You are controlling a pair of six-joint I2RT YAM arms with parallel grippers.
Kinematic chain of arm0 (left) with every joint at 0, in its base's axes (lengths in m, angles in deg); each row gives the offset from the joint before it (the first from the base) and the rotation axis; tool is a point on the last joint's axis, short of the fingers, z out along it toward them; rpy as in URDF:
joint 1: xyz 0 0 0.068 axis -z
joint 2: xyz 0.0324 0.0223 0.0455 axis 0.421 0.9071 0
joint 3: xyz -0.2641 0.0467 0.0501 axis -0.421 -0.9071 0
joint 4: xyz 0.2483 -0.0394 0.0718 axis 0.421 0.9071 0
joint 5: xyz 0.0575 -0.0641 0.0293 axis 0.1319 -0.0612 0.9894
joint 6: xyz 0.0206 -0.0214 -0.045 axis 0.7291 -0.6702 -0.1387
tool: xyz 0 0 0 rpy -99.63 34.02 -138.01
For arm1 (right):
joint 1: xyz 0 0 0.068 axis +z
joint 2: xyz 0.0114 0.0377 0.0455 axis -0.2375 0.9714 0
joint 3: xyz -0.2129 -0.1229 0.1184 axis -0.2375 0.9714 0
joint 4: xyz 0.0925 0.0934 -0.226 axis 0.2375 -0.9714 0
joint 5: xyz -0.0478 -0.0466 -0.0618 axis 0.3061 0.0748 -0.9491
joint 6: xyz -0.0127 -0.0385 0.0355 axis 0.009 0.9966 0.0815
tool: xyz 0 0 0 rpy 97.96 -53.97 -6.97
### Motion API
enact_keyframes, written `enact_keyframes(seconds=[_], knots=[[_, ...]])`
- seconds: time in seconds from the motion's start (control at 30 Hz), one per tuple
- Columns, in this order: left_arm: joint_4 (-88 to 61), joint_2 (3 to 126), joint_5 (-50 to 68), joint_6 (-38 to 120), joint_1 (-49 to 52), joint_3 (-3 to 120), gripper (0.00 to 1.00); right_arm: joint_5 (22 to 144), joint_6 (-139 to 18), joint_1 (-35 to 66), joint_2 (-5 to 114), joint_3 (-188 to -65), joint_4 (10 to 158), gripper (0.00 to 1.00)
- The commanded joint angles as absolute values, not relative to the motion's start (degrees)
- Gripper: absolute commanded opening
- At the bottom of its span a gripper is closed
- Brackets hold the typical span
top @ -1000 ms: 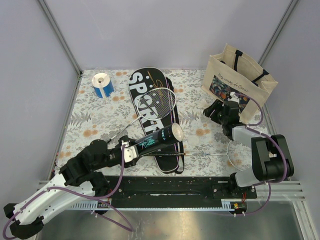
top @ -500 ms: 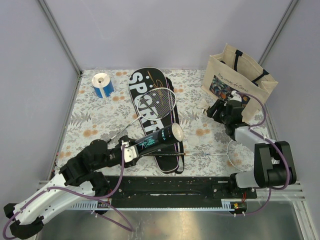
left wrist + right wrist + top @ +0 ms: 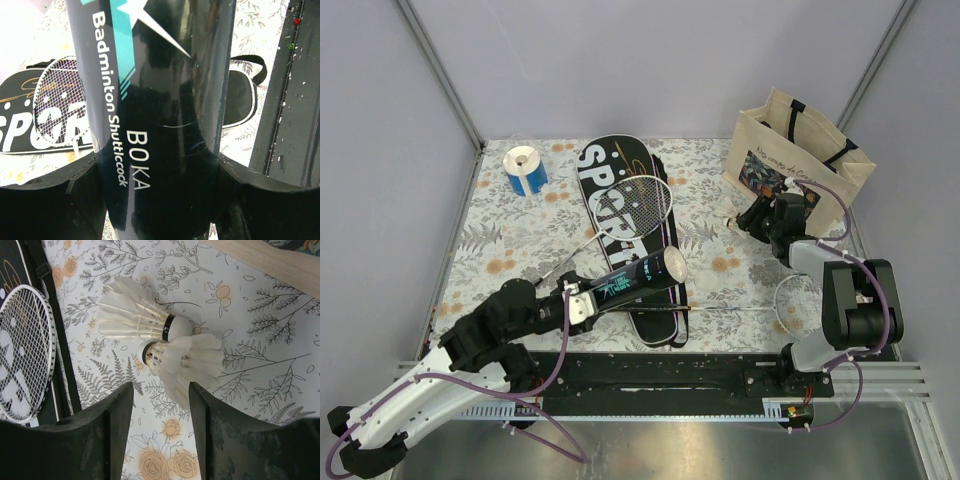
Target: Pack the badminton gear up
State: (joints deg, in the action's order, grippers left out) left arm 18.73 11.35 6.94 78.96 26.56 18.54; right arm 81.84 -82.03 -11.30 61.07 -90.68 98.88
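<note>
My left gripper (image 3: 582, 300) is shut on the lower end of the long black tube with teal print (image 3: 638, 276), which fills the left wrist view (image 3: 155, 100) between my fingers. The tube lies slanted over the black SPORT case (image 3: 608, 185). A white-framed racket (image 3: 638, 205) lies on the case. A second racket (image 3: 795, 300) lies at the front right, its shaft running left. My right gripper (image 3: 745, 222) is open just above the cloth, its tips (image 3: 161, 415) right before two white feather shuttlecocks (image 3: 137, 317) (image 3: 187, 360) that lie touching each other.
The beige tote bag (image 3: 800, 160) stands at the back right, just beyond my right gripper; its bottom edge shows in the right wrist view (image 3: 270, 260). A blue-and-white tape roll (image 3: 525, 168) stands at the back left. The black base rail (image 3: 670, 370) runs along the near edge.
My right gripper has moved a little farther back and right, toward the tote bag and away from the shuttlecocks. My left arm and the tube have not moved.
</note>
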Motion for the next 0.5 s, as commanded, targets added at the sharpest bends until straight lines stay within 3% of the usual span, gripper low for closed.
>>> enact_keyframes(seconds=[0.0, 0.17, 0.37, 0.47], knots=[[12.9, 11.7, 5.9, 79.2, 26.6, 19.2, 0.0, 85.5, -82.5, -12.2, 62.6, -94.3, 99.3, 0.53], [12.9, 11.7, 5.9, 79.1, 26.6, 19.1, 0.0, 86.4, -82.4, -13.2, 63.1, -94.5, 99.4, 0.35], [12.9, 11.5, 6.3, 79.2, 26.6, 18.8, 0.0, 87.8, -81.8, -13.3, 59.9, -92.1, 101.3, 0.02], [12.9, 11.2, 6.5, 79.2, 26.6, 18.6, 0.0, 88.2, -80.7, -13.4, 55.8, -90.8, 99.4, 0.0]])
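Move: The nearer shuttlecock lies almost at the right fingertips, its middle about 3 cm ahead of the right hand, 1 cm to the right and 2 cm lower. The other shuttlecock is about 6 cm ahead and 3 cm left, touching it. The tote bag stands some 15 cm ahead and 16 cm right; the racket head is about 35 cm left and 3 cm ahead. From the left hand, the nearer shuttlecock is roughly 45 cm right, 25 cm ahead and 15 cm lower. On the feather skirt of the nearer shuttlecock the right fingers close, from well open to nearly shut, pinching at the skirt's edge. The hand itself hardly travels: it eases barely 1 cm forward, then rises very slightly at the end. ##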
